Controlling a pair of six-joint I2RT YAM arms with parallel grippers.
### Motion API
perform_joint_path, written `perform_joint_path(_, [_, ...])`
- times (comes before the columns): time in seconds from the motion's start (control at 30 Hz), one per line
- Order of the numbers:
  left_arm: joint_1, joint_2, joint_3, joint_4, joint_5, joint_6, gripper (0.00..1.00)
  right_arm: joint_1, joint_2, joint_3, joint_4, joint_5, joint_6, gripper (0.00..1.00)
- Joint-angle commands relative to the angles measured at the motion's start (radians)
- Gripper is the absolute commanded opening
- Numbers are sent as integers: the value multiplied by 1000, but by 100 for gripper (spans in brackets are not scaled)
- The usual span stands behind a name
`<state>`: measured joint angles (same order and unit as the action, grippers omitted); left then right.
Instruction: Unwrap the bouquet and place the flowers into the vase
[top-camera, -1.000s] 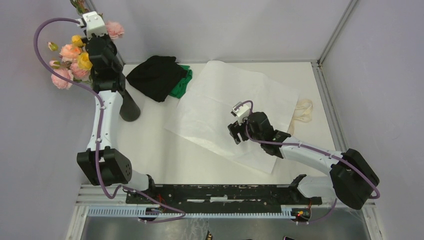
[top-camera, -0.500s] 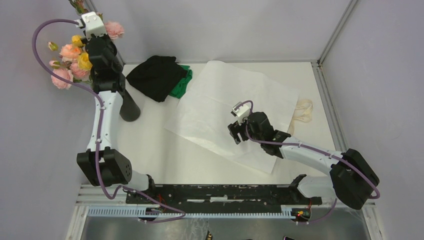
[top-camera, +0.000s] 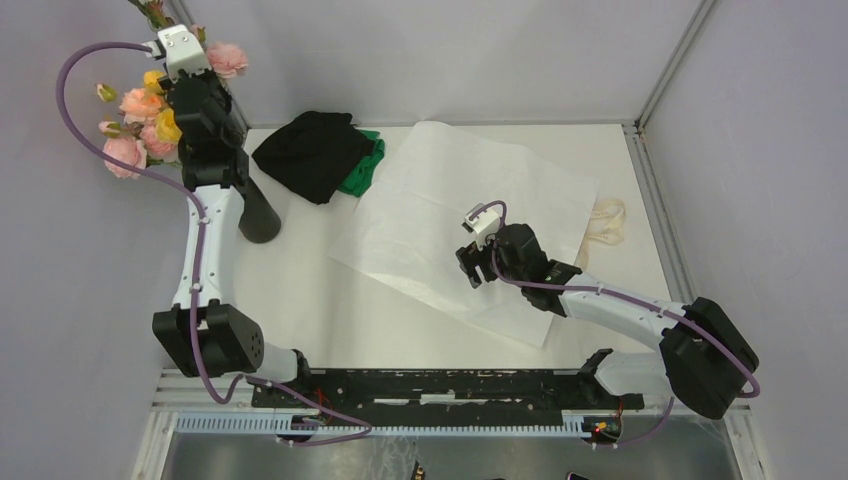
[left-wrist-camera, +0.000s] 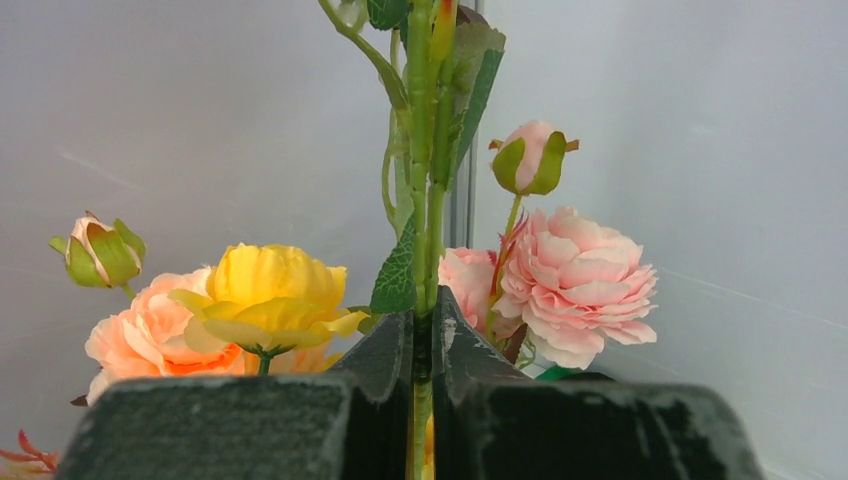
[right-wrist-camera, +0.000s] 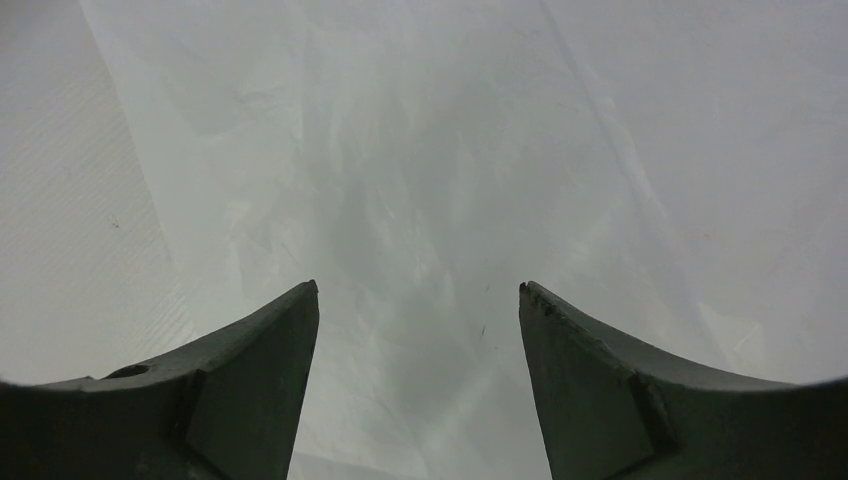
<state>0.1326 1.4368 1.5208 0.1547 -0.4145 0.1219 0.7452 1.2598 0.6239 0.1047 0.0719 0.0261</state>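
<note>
The flowers (top-camera: 140, 125), pink, peach and yellow roses on green stems, stand in the vase at the far left, with my left gripper (left-wrist-camera: 421, 322) shut on the stem of one more. Yellow (left-wrist-camera: 268, 292) and pink (left-wrist-camera: 577, 283) blooms fill the left wrist view. The black vase (top-camera: 260, 215) stands upright on the table just below and to the right of the raised left arm, partly hidden by it. The bouquet's white paper sheet (top-camera: 470, 200) lies spread flat mid-table, the cream lace ribbon (top-camera: 608, 222) off its right edge. My right gripper (top-camera: 474, 268) hovers open over the paper (right-wrist-camera: 420, 180), nothing between its fingers.
A black-and-green cloth heap (top-camera: 320, 152) lies at the back, between the vase and the paper. Grey walls close in the table on the left, back and right. A metal frame post (top-camera: 668, 62) rises at the back right corner.
The left arm has shifted slightly left and up with the flower it holds. The right arm has not moved.
</note>
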Motion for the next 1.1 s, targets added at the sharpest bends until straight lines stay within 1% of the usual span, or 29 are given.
perform_joint_path(0.0, [7,-50,-38,6,5,-81,2,-1,-5,-9,36,16,7,79])
perform_joint_path(0.07, [6,-79,-114,30,0,-116,2,0,-5,-9,39,16,8,79])
perform_joint_path(0.17, [6,-116,-214,74,33,-158,2,0,-3,-7,37,10,7,79])
perform_joint_path(0.43, [4,-156,-321,58,53,-199,2,-1,-3,-7,39,10,7,79])
perform_joint_path(0.57, [3,-181,-388,47,10,-231,2,0,4,-10,43,-1,10,79])
perform_joint_path(0.77, [3,-237,-517,61,3,-290,3,0,1,-12,41,3,8,79])
perform_joint_path(0.93, [3,-235,-544,26,-39,-312,5,0,9,-12,43,-6,10,79])
perform_joint_path(1.07, [4,-229,-555,19,-54,-332,9,0,7,-12,43,-1,10,79])
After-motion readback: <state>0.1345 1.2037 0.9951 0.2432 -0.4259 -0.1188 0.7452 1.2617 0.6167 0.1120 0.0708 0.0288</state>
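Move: The left hand already holds the last flower stems upright, high above the black vase; the vase's middle is about 35 cm below that hand, some 4 cm back and 2 cm to its right. A yellow bloom already in the vase is about 8 cm to the hand's left, neither ahead nor back and about level in height. The black cloth is some 16 cm ahead, 11 cm right and 45 cm below. From the idle right hand the vase is about 12 cm ahead and 47 cm left, at about its height. The left hand keeps the stems pinched in its shut fingers and lowers them about 13 cm towards the vase, sinking fast for the first 9 cm or so and then more slowly. In that slower part it also draws back, some 4 cm in all, down beside the blooms already standing there, while the wrist rolls about 13 degrees, its left side dipping, and the grip never opens. ##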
